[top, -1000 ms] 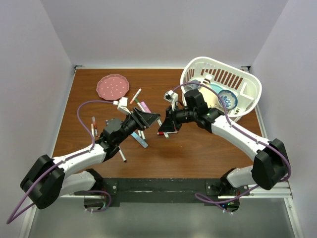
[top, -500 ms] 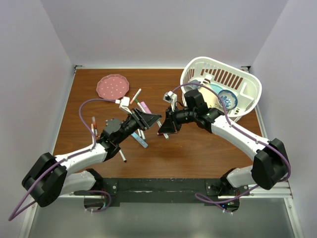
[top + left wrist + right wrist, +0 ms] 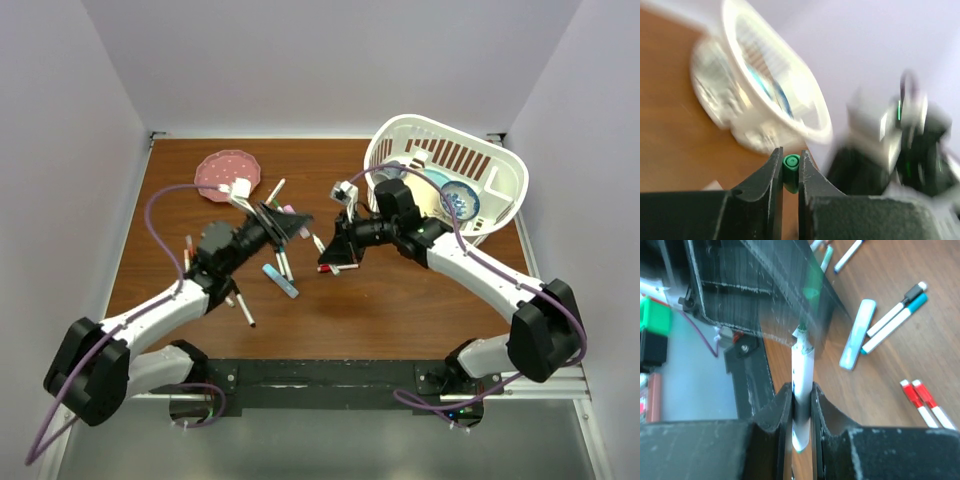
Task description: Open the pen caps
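Note:
My left gripper [image 3: 298, 221] is shut on a small green pen cap [image 3: 791, 172], which stands end-on between the jaws in the left wrist view [image 3: 790, 159]. My right gripper [image 3: 333, 257] is shut on a slim white pen barrel [image 3: 802, 365] whose bare green tip [image 3: 800, 331] points toward the left gripper. The cap and the barrel are apart, with a gap between the two grippers above the table. Several capped pens [image 3: 282, 262] lie on the table in the right wrist view, among them a black-capped and a teal-capped one [image 3: 905, 302] and two red-capped ones [image 3: 920, 395].
A light blue highlighter [image 3: 281, 281] lies on the brown table and also shows in the right wrist view [image 3: 858, 334]. A pink plate [image 3: 222, 172] sits at the back left. A white basket [image 3: 503, 170] with dishes stands at the back right. More pens [image 3: 187, 252] lie at the left.
My left gripper has pulled back and to the left, away from the right gripper, taking the green cap off the pen. The right gripper has stayed almost still with the barrel.

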Motion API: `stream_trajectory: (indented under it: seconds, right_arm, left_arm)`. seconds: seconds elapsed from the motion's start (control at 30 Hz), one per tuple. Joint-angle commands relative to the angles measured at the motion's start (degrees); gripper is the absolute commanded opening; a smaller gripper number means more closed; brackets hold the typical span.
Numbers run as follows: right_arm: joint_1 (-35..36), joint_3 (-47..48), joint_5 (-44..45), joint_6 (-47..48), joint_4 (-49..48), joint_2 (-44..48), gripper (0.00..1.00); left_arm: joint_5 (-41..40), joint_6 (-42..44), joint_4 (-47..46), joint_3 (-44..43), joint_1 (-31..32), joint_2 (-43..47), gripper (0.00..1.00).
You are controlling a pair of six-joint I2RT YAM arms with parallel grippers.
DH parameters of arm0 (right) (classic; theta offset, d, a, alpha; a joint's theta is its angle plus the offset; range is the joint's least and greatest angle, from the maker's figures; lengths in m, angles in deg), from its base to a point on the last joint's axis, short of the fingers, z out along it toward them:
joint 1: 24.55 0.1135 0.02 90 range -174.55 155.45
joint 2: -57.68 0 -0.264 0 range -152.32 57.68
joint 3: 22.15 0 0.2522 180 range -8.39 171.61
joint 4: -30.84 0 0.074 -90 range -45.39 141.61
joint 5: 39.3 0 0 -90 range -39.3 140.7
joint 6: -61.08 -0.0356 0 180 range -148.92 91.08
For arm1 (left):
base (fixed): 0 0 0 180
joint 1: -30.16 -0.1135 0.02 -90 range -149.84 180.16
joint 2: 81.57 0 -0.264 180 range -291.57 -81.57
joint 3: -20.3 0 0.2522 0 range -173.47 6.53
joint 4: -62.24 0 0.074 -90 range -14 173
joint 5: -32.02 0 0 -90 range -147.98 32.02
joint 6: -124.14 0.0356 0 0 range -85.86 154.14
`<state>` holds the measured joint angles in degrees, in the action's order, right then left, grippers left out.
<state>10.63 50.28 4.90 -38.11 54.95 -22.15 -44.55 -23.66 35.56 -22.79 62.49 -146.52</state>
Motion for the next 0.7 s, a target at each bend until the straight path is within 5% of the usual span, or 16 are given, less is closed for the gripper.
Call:
stream_trajectory:
  seconds: [0.0,0.17,0.27,0.43,0.67]
  right_arm:
    - [-0.02,-5.58,-4.65,2.68,4.42,5.12,0.0]
    - [-0.72,-7.08,-2.9,6.81,7.57,7.85,0.0]
    - [-2.21,-4.89,6.83,13.04,12.58,9.69,0.0]
    - [-3.89,-5.67,32.29,28.05,19.87,12.59,0.0]
    - [-6.6,-13.49,44.73,35.38,19.62,14.62,0.01]
  left_arm:
    - [-10.09,6.03,3.16,-13.62,-15.71,2.9,0.0]
    - [-7.47,4.19,3.53,-20.59,-22.48,-0.7,0.0]
    - [-6.66,4.89,8.26,-21.57,-23.19,-0.09,0.0]
    - [-7.63,6.73,22.15,-15.17,-25.39,2.54,0.0]
    - [-4.56,6.73,26.99,-6.28,-34.08,0.35,0.0]
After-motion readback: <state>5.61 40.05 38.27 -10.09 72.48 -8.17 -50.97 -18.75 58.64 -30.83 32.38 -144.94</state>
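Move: The left hand pinches the green cap, already just off the marker held by the right; open table on the near side of the pink plate lies about 12 cm ahead, 26 left and 20 below it. The plate is 30 ahead and 26 left, the pink eraser 13 ahead and 4 left. For the right hand, clear table lies some 17 cm right, 3 ahead, 17 below; the red markers are 5 ahead and 3 right, the basket 28 ahead and 34 right. Still pinching the green cap, the left hand jerks away from the marker, forward, left and some 15 cm up, then swings farther left and drops back down near the plate, turning about 35 degrees counter-clockwise. The right hand keeps its grip on the marker, draws back and down a little, then sweeps about 14 cm right, still sinking and easing forward, as its fingers tip well downward. ##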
